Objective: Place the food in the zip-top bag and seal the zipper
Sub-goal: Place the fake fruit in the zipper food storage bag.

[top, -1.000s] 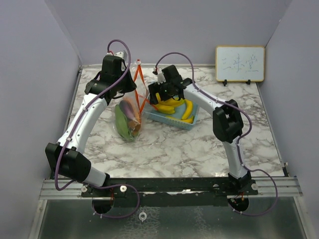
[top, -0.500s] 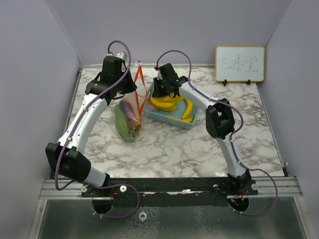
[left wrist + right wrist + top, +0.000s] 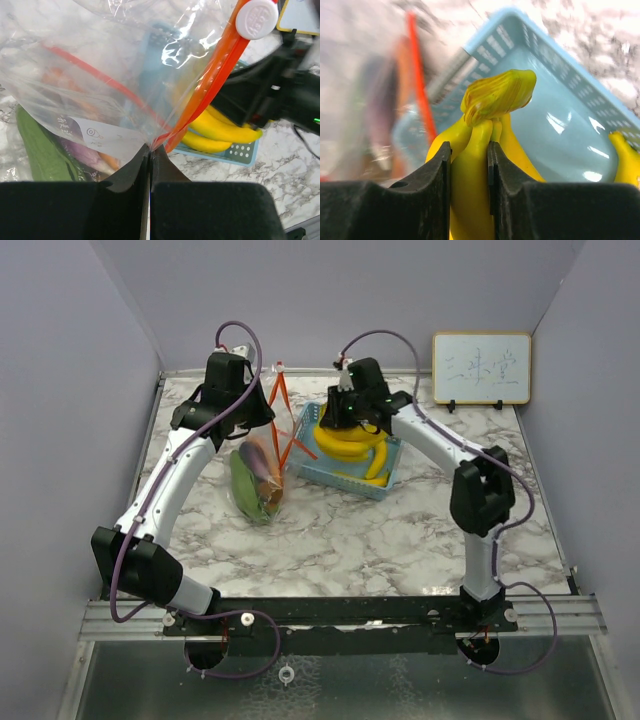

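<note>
The clear zip-top bag [image 3: 262, 480] lies left of centre, its mouth held up. My left gripper [image 3: 150, 150] is shut on the bag's edge, where the orange zipper [image 3: 210, 85] with its white slider [image 3: 256, 17] begins. In the bag lie a green leafy vegetable [image 3: 243, 485], a purple eggplant [image 3: 262, 462] and a carrot [image 3: 107, 161]. My right gripper [image 3: 469, 165] is shut on the bunch of yellow bananas [image 3: 492, 95] near its stem, over the blue basket [image 3: 560, 115]. From above, the bunch [image 3: 345, 445] hangs under that gripper [image 3: 350, 420].
The blue mesh basket [image 3: 375, 485] stands just right of the bag, with another banana [image 3: 378, 462] in it. A small whiteboard [image 3: 481, 368] leans on the back wall at the right. Purple walls close in the table on three sides.
My right gripper has closed on the banana bunch and risen a little over the basket. The left gripper and the bag have stayed put.
</note>
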You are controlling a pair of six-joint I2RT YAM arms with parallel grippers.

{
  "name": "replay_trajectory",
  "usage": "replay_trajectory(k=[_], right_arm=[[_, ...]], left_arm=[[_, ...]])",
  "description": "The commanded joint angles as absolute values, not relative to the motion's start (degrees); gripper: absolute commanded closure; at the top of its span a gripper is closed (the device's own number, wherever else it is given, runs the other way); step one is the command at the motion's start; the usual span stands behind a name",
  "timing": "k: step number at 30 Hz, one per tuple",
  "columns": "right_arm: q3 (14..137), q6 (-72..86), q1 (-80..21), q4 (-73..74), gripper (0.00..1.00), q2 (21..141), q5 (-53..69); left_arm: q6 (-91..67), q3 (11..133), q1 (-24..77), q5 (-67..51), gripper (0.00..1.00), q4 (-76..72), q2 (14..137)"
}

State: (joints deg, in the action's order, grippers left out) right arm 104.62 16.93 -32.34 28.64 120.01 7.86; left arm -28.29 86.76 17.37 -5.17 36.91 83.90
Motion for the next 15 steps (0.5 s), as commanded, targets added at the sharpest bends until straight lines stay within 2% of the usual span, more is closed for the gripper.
replay_trajectory(k=[1, 8, 15], right_arm=[[96.2, 25.8, -27.5, 10.2, 0.98, 105.8, 24.6], [86.3, 42.2, -25.7, -18.3, 0.98, 96.6, 41.6], [80.7, 65.3, -24.2, -46.4, 0.98, 95.2, 44.9]], left_arm=[[-30.8, 90.3, 17.6, -7.7, 1.0, 36.9, 81.9], [-35.5, 91.6, 17.6, -12.4, 1.0, 35.8, 82.6], [-42.2, 92.8, 17.5, -18.5, 1.0, 31.6, 84.1]])
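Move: The right hand already grips the banana bunch by its stem end, low over the basket. The bag's open mouth is about 12 cm to its left, level in reach and some 6 cm higher. The basket's middle is roughly 5 cm back, 2 cm right and 10 below; a loose banana is about 9 cm right and 6 back. For the left hand, pinching the bag's rim, the bunch is some 16 cm right, 3 farther out and 18 lower. The right arm lifts the gripped banana bunch fast and nearly straight up out of the basket, about 25 cm, easing some 6 cm back late on, while the wrist swings round by roughly 55 degrees so the fingers go from slanting down to pointing level to the left, towards the bag's side. The left hand keeps its shut pinch on the bag's rim and draws it about 4 cm up and 3 cm to the right, rolling slightly. ##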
